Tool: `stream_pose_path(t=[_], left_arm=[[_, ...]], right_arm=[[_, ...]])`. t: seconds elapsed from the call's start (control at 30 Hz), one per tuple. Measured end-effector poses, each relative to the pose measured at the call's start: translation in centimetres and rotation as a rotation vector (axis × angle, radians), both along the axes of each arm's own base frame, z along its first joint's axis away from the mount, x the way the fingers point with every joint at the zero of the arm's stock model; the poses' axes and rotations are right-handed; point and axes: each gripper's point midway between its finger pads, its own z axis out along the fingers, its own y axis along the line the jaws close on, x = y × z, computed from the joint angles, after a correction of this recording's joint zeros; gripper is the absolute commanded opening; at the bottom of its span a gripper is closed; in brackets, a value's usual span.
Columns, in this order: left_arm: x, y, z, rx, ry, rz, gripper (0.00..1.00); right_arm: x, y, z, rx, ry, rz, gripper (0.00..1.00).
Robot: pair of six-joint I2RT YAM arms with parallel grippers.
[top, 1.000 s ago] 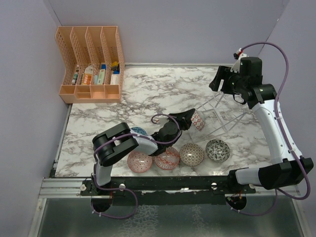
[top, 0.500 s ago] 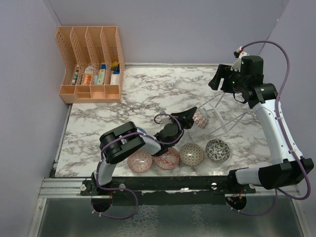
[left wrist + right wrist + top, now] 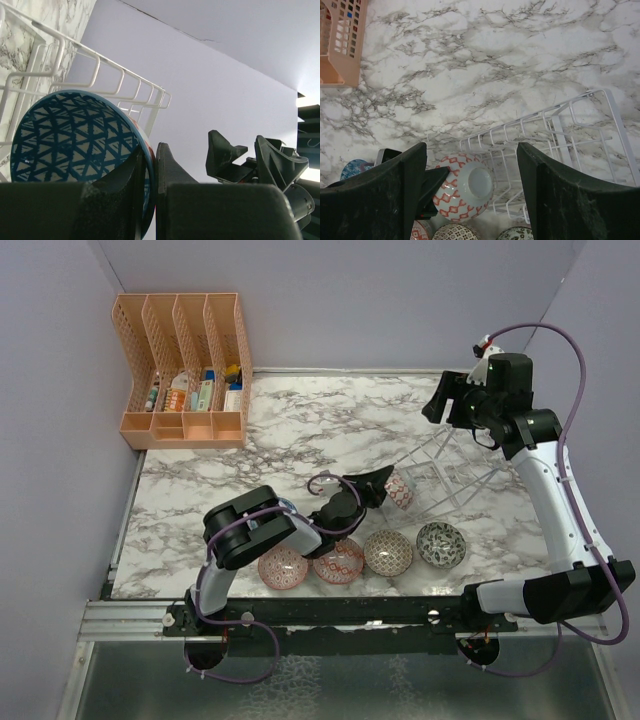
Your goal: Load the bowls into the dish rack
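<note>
My left gripper [image 3: 383, 483] is shut on the rim of a bowl [image 3: 400, 490], blue triangle-patterned inside and white with red diamonds outside. It holds the bowl on edge at the left end of the white wire dish rack [image 3: 455, 472]. The left wrist view shows the bowl [image 3: 70, 150] pinched in my left gripper [image 3: 150, 150], with the rack's wires [image 3: 100, 70] behind. My right gripper [image 3: 441, 405] is open and empty above the rack's far end. The right wrist view looks down between its fingers [image 3: 470, 150] at the bowl [image 3: 462, 187] and the rack [image 3: 560, 130]. Several bowls sit along the near edge: blue [image 3: 279, 506], red [image 3: 283, 566], red [image 3: 339, 561], brownish [image 3: 388, 552], dark green [image 3: 441, 544].
An orange file organiser [image 3: 185, 370] with small items stands at the back left, and its corner shows in the right wrist view [image 3: 337, 40]. Purple walls enclose the marble table [image 3: 310, 425] on the left, back and right.
My left gripper has shifted the held bowl slightly, ending a little lower and nearer at the rack's left end. My right gripper has barely moved.
</note>
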Motion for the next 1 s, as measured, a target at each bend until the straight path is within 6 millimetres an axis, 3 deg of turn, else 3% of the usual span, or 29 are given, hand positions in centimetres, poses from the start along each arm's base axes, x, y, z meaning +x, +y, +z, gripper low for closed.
stream_pose_path(t=[0.2, 0.47, 0.6, 0.73, 0.87, 1.0], left_arm=[[2.4, -0.5, -1.5, -0.024, -0.011, -0.001, 0.0], [4.8, 0.0, -1.6, -0.053, -0.037, -0.019, 0.0], [6.9, 0.3, -0.8, -0.072, -0.064, -0.041, 0.0], [8.7, 0.4, 1.4, -0.097, -0.127, -0.086, 0.0], [8.9, -0.2, 2.8, -0.121, -0.181, -0.148, 0.0], [7.4, -1.2, 1.8, -0.105, -0.174, -0.236, 0.0]], right_arm=[[0.0, -0.2, 0.0, -0.009, -0.003, -0.003, 0.73], [0.2, -0.5, -0.1, -0.028, -0.004, -0.011, 0.73], [0.5, -0.4, -0.5, -0.03, 0.006, -0.011, 0.73], [0.8, -0.4, -0.9, -0.032, 0.017, -0.011, 0.73], [0.9, -0.4, -1.1, -0.033, 0.021, -0.011, 0.73], [1.0, -0.4, -1.2, -0.033, 0.024, -0.011, 0.73]])
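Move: The dish rack, the place for the bowl that the left gripper still holds by its rim, has its middle about 12 cm right and 4 cm ahead of that hand, some 12 cm below. Roughly 15 cm below the hand, the brown bowl lies about 11 cm back and 2 cm right, the black-green bowl 10 cm back and 15 cm right. From the right hand, the rack's middle is about 24 cm below, 4 cm back and 2 cm right. Keep the left fingers shut on the upright bowl and drive it forward about 9 cm against the left end of the rack, shoving that end outward. Dip slightly at first, then lift over the last stretch while tipping the fingers down and turning them clockwise, each some 10 degrees; finish by easing back and down a little. ##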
